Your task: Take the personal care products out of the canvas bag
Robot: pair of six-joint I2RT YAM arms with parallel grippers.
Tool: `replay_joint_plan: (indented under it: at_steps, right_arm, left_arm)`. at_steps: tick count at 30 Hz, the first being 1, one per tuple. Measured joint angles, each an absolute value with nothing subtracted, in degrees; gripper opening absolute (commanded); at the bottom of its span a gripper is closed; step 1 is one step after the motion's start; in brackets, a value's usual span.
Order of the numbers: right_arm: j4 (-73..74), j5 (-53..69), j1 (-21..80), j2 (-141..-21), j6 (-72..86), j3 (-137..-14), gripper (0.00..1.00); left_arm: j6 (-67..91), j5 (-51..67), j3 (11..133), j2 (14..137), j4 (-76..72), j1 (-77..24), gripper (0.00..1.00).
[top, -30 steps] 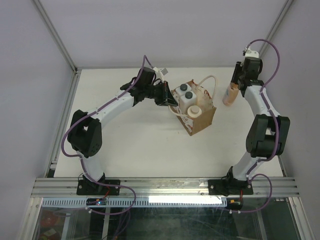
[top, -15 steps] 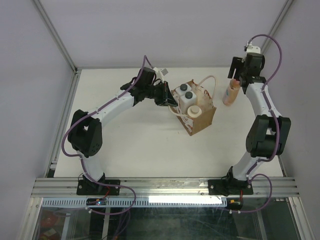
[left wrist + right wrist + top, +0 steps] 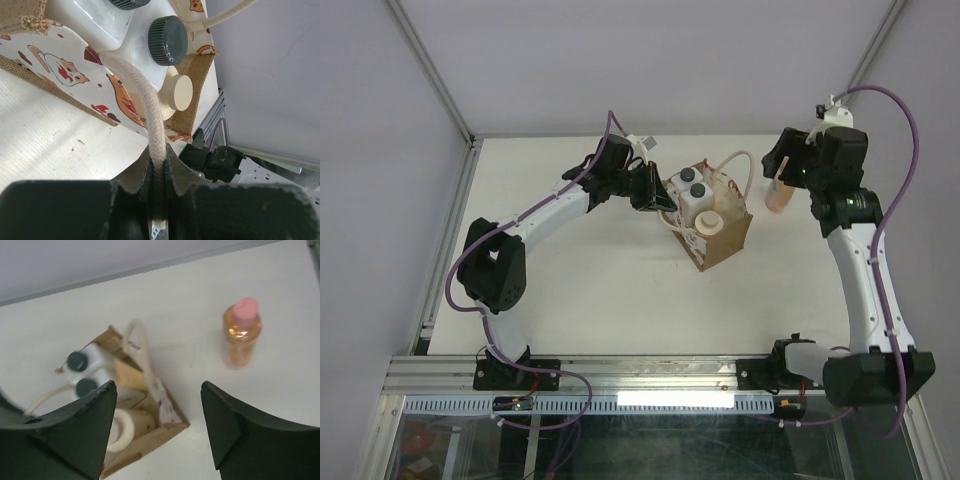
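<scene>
The canvas bag (image 3: 728, 240) stands mid-table, its printed side (image 3: 65, 70) facing my left wrist. Inside it are two white bottles with dark caps (image 3: 692, 195) (image 3: 167, 40) (image 3: 77, 361) and a cream bottle (image 3: 708, 222) (image 3: 179, 92) (image 3: 120, 427). My left gripper (image 3: 663, 205) (image 3: 159, 165) is shut on the bag's cream loop handle (image 3: 145, 95). The peach-orange bottle with a pink cap (image 3: 778, 192) (image 3: 241, 335) stands upright on the table to the right of the bag. My right gripper (image 3: 775, 170) (image 3: 158, 384) hovers open above it, holding nothing.
The bag's other loop handle (image 3: 740, 170) arches up at its far side. An aluminium rail (image 3: 650, 372) runs along the near edge of the table, and pale walls close the back and both sides.
The right gripper has opened and let go of the peach-orange bottle, then lifted away from it. The bottle stays standing on the table. The left arm has not moved.
</scene>
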State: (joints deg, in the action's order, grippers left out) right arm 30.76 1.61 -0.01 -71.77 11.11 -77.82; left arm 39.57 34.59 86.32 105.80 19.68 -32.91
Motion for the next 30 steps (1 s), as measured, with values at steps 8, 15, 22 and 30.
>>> replay_joint_plan:
  at_steps: [8,15,22,30]
  right_arm:
    - [34.59,12.73,8.91,-63.37,9.47,-74.06,0.66]
    - [36.47,15.31,13.89,-72.53,7.92,-74.04,0.60]
    - [38.11,13.08,13.80,-80.51,5.26,-74.24,0.56]
    - [35.66,12.58,12.80,-84.58,3.44,-74.24,0.42]
  left_arm:
    - [40.27,34.59,85.91,105.80,18.76,-32.91,0.00]
    - [41.41,34.57,83.83,105.80,17.89,-32.91,0.00]
    - [42.28,34.57,83.70,105.78,17.08,-32.91,0.00]
    - [42.68,34.59,83.68,105.78,16.69,-32.91,0.00]
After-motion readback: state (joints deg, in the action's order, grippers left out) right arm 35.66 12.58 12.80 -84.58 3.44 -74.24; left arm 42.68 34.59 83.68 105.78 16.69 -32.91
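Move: The cream round bottle in the canvas bag lies about 13 cm to the right hand's left, some 20 cm below and almost level fore and aft. The nearer black-capped bottle is about 5 cm farther out than the round bottle and 4 cm left of it. The peach bottle stands about 12 cm ahead of the right hand, 8 cm right. From the left hand, the round bottle is some 11 cm right, 1 cm ahead and 9 cm lower. The right hand arcs left about 12 cm, then down towards the round bottle, turning counter-clockwise and partly closing. ##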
